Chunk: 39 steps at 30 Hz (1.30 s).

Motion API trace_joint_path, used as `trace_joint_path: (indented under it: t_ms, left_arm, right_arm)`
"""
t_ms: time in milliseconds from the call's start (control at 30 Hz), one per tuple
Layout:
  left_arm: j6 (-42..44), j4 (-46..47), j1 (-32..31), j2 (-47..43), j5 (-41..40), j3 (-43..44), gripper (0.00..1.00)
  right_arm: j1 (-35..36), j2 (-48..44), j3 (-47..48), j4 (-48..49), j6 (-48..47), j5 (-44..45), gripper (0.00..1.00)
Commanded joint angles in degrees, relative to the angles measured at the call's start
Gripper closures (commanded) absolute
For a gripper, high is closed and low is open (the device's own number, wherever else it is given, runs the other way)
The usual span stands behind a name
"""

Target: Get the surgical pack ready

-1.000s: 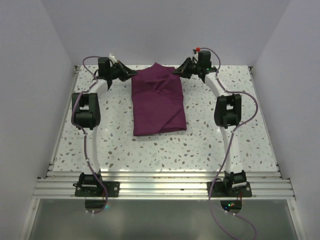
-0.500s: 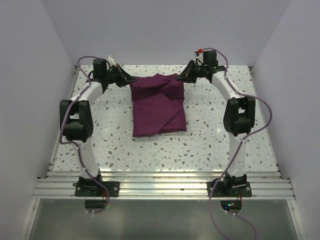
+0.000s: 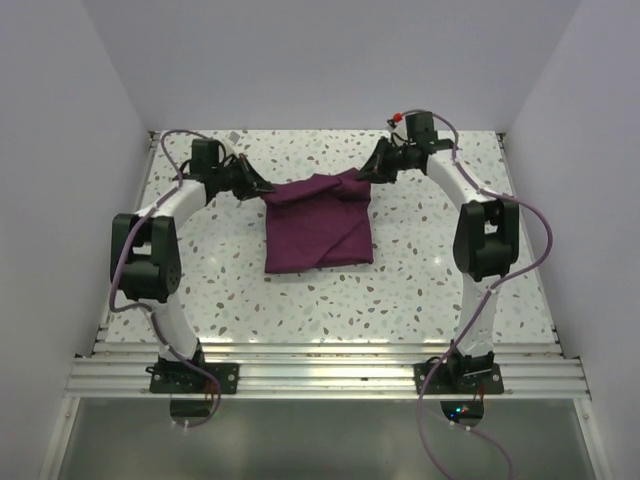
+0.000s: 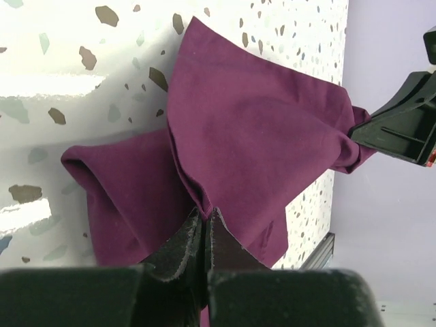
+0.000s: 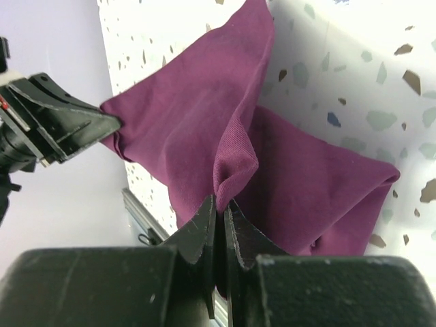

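The surgical pack is a dark purple cloth bundle lying mid-table, its far edge lifted and folding toward the near side. My left gripper is shut on the cloth's far-left corner; the left wrist view shows the cloth pinched between its fingertips. My right gripper is shut on the far-right corner, and in the right wrist view a fold of cloth sits between its fingertips. Whatever is inside the cloth is hidden.
The speckled white table is walled by pale panels at the back and both sides. An aluminium rail carrying both arm bases runs along the near edge.
Both grippers have pulled the cloth's far corners toward the near side, so the far edge has folded over and the cloth looks shorter. Both arms' elbows have swung outward and nearer.
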Motion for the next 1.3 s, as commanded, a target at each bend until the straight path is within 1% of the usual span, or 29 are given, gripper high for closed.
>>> trace_joint_path:
  t_ms: [0, 367, 567, 733, 833, 967, 1000, 1033, 1067, 1100, 1167, 1200, 1233, 1267]
  left_arm:
    - [2.9, -1.1, -0.3, -6.0, -1.0, -1.6, 1.0]
    - [4.8, -2.0, -2.7, -12.9, -4.7, -10.3, 1.0]
    - [7.3, -3.2, -3.2, -16.8, -6.9, -15.6, 1.0]
    - [8.3, -3.6, -4.0, -18.7, -8.4, -20.8, 1.0]
    - [8.3, -2.6, -4.8, -20.1, -8.9, -23.5, 1.0]
    - [8.8, -3.1, -6.0, -19.6, -10.3, -25.0, 1.0]
    - [8.9, -3.1, -6.2, -19.6, -10.3, -25.2, 1.0]
    - [9.0, -3.1, -6.6, -19.5, -10.4, -25.7, 1.0]
    - [9.3, -3.0, -6.8, -19.5, -10.5, -26.0, 0.98]
    - [9.4, -3.2, -7.0, -19.6, -10.6, -26.2, 0.95]
    - [10.1, -3.2, -7.1, -20.6, -10.4, -27.2, 0.91]
    - [10.1, -3.3, -7.2, -21.3, -10.6, -27.7, 0.86]
    - [10.5, -3.5, -7.2, -21.9, -10.6, -28.4, 0.77]
    - [11.5, -3.9, -7.2, -23.5, -11.1, -28.7, 0.75]
  right_arm:
    - [0.6, -6.4, -2.1, -4.2, -3.6, -0.9, 1.0]
    - [0.8, -12.3, -14.8, -5.7, -7.6, 1.5, 1.0]
    - [0.9, -13.9, -18.2, -6.6, -9.3, 2.5, 1.0]
    - [1.2, -15.6, -23.3, -6.5, -10.2, 4.6, 0.99]
    - [1.5, -16.1, -25.4, -6.7, -11.1, 5.2, 0.97]
    - [1.9, -16.6, -27.6, -7.1, -11.8, 4.9, 0.92]
    - [2.1, -16.8, -27.7, -7.3, -11.8, 4.9, 0.91]
    - [2.2, -17.1, -28.0, -7.5, -12.2, 5.0, 0.79]
    - [2.2, -17.2, -28.4, -8.6, -12.5, 5.4, 0.7]
    - [2.2, -17.6, -28.7, -9.1, -12.8, 5.8, 0.65]
    - [2.2, -18.8, -29.5, -10.2, -13.7, 6.0, 0.59]
    - [2.2, -19.3, -29.3, -11.5, -14.3, 6.6, 0.56]
    - [2.2, -20.4, -29.1, -13.0, -14.8, 8.5, 0.52]
    - [2.2, -21.3, -28.2, -14.4, -16.3, 11.4, 0.51]
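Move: Pinched by both hands, the raised far flap of the purple cloth spans the gap between them. The cloth-wrapped pack it is being laid over has its middle about 12 cm to the left hand's right, 5 cm nearer the robot and 9 cm below; from the right hand it is roughly 10 cm left, 7 cm back and 11 cm down. The middle of the pack's near edge lies some 10 cm farther back than that. Drawing the held flap back towards the robot over the top of the pack, both hands travel about 14 cm together; the left rises a touch first, then both sink, ending 6 to 8 cm lower. The right also drifts some 3 cm outward, to the right. Both wrists tip steeper by roughly 15 degrees, and at the very end the fingers start to open around the cloth, the right ones wider. ##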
